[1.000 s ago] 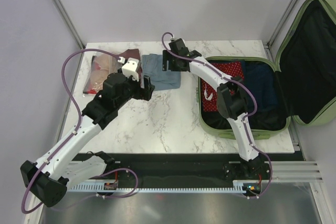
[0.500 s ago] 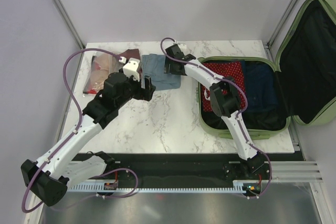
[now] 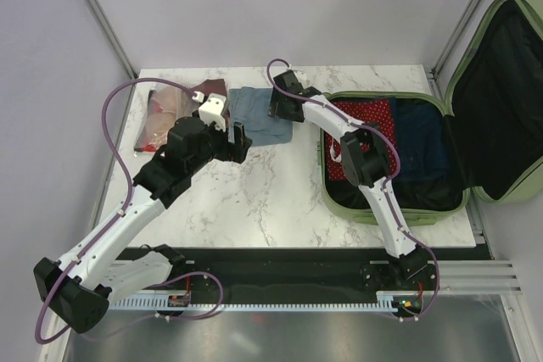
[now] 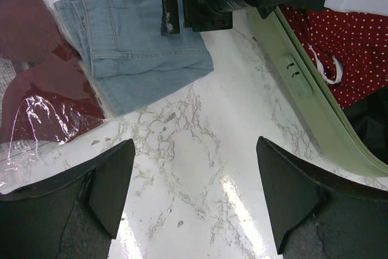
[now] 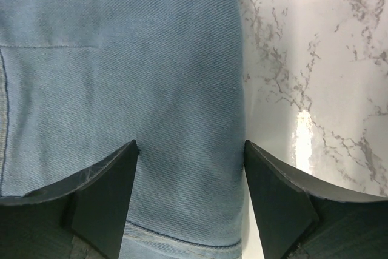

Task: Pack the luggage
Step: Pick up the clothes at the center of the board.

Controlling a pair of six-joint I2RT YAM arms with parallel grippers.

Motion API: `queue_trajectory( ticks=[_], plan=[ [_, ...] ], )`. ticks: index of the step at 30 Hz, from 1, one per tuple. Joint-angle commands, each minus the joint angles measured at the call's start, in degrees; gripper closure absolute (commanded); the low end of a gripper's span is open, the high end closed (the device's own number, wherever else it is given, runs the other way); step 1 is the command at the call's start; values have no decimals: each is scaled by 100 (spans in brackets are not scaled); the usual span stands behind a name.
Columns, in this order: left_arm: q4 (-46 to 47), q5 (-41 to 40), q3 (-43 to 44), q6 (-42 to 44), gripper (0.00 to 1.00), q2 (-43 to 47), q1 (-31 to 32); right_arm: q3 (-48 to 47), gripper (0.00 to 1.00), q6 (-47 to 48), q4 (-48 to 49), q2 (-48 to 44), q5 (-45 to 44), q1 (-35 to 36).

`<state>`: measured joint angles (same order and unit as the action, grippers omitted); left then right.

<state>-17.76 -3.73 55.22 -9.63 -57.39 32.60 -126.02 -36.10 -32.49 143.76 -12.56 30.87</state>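
The luggage (image 3: 409, 216) lies open at the right of the table, its sage-green lid (image 3: 465, 65) standing up; its rim (image 4: 302, 87) also shows in the left wrist view. Inside lie a red polka-dot garment (image 3: 376, 116) and a navy one (image 3: 427, 143). Folded light-blue jeans (image 3: 254, 114) rest on the marble left of the luggage. My right gripper (image 3: 281, 108) hangs open over the right edge of the jeans (image 5: 121, 71), one finger above denim and the other above marble, nothing held (image 5: 191, 147). My left gripper (image 3: 238, 138) is open above bare marble (image 4: 195, 145), below the jeans (image 4: 136, 59).
A maroon garment in a clear bag (image 3: 209, 88) lies left of the jeans, with a second bagged item (image 3: 161, 121) beyond it near the table's left edge. Metal frame posts stand at the back corners. The marble table (image 3: 271, 192) runs between the arms.
My right gripper has shifted slightly toward the near side over the jeans' right edge, with its jaws a little narrower. The left arm has not moved.
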Motion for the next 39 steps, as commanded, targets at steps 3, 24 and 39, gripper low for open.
queue_trajectory(
  ticks=[3,24,39],
  plan=[
    [-8,162,208,-162,12,-1,10,51,26,-196,234,169,280,-20],
    [-8,214,200,-180,12,8,10,788,100,252,296,-866,228,50],
    [-8,285,199,-189,12,-36,10,2089,100,1210,-486,-2949,-537,191]
  ],
)
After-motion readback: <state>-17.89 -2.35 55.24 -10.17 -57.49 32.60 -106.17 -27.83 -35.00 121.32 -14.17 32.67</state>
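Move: The folded jeans at the far middle of the board already lie under the right hand's open, lowered fingers: their middle is about 6 cm to its left, level with it in reach and 1–2 cm lower, their right edge near the right finger. The open suitcase's middle is some 26 cm right and 12 cm nearer the base, the red dotted clothes in it 19 cm right and 8 cm back. The bagged maroon clothes lie about 26 cm left, level. From the left hand the jeans are roughly 22 cm ahead, 6 cm right and 22 cm down. The jeans' right-hand part is pinched as the right fingers, down at the cloth and hardly shifting, close fully. Keeping that grip, the hand then lifts about 8 cm while drawing back some 7 cm and a little right, away from the maroon bag and towards the suitcase, its wrist turning slightly counter-clockwise. ##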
